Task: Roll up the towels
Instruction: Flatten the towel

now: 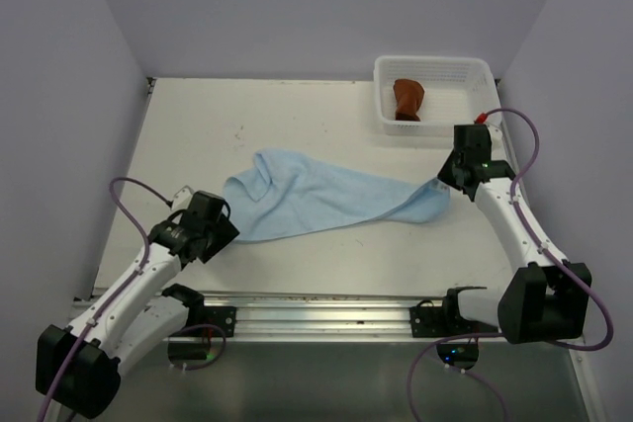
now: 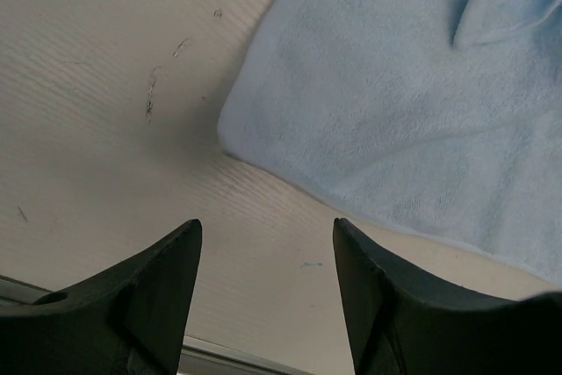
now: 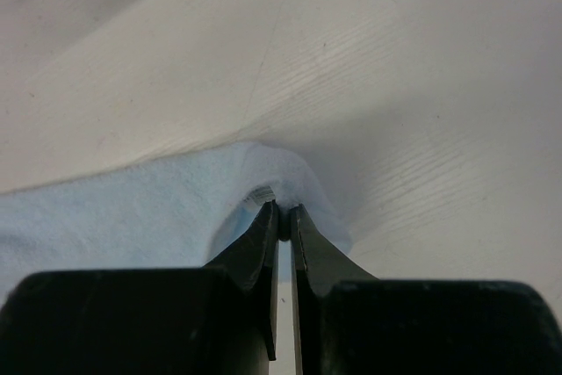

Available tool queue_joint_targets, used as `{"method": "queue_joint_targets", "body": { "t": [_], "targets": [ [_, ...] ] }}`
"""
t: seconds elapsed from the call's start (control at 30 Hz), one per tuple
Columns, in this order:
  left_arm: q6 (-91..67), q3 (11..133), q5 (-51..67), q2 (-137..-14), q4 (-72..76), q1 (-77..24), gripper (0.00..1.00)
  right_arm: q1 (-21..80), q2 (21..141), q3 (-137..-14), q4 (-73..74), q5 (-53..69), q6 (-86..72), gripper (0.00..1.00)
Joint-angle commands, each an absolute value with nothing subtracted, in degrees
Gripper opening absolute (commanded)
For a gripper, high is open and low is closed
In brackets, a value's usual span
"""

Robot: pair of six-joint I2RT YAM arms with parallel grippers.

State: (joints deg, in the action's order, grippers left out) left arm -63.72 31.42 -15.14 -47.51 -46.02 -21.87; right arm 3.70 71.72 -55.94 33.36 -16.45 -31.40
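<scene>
The light blue towel lies loosely spread across the middle of the table, bunched at its left end. My right gripper is shut on its right corner; in the right wrist view the blue towel is pinched between the fingertips. My left gripper stands open just short of the towel's near left corner, with only bare table between its fingers; the blue towel fills the upper right of that view. The rust brown-red towel sits rolled inside the basket.
A white mesh basket stands at the back right corner. An aluminium rail runs along the near edge between the arm bases. Walls close in the table on three sides.
</scene>
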Motion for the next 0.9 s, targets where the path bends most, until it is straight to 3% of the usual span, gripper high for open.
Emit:
{"method": "queue_joint_targets", "body": {
  "t": [0.0,0.3,0.57,0.8,0.87],
  "targets": [
    [-65.6,30.2,-13.8,-48.8,-40.9,-21.7,0.64,3.5,70.6,-55.6,31.2,-14.9,-30.6,0.00],
    [-63.9,32.9,-23.8,-54.0,-39.6,-21.6,0.61,3.5,71.3,-55.5,30.8,-14.9,-30.4,0.00],
    [-62.1,31.9,-23.6,-59.8,-33.1,-20.1,0.54,3.5,72.3,-56.0,30.8,-14.9,-30.1,0.00],
    [-61.2,31.4,-21.5,-63.0,-30.1,-19.2,0.40,3.5,72.3,-56.0,30.8,-15.0,-30.0,0.00],
    [-61.2,30.8,-21.5,-62.8,-29.9,-19.1,0.31,3.5,72.1,-55.9,30.9,-14.9,-30.0,0.00]
  ]
}}
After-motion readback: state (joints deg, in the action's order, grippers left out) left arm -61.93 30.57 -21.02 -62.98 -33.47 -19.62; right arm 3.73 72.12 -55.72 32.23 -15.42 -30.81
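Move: The blue towel's near-left corner lies about 3 cm ahead of the left hand, some 2 cm to its left and 4 cm below. The turned-over fold in the towel is roughly 17 cm ahead and 7 cm to the right; dark scuff marks on the table sit 2 cm beyond the corner and 4 cm left of it. From the right hand, that corner is about 57 cm left, 11 cm back and 12 cm down. Forward and down in about equal parts, some 3.5 cm each with a small drift left, the left hand eases onto the towel's near-left corner, sinking first and then reaching forward. Its fingers narrow from about two-thirds open to one-third, starting to gather the cloth edge between the tips. The right hand stays put, shut on the towel's other end. ##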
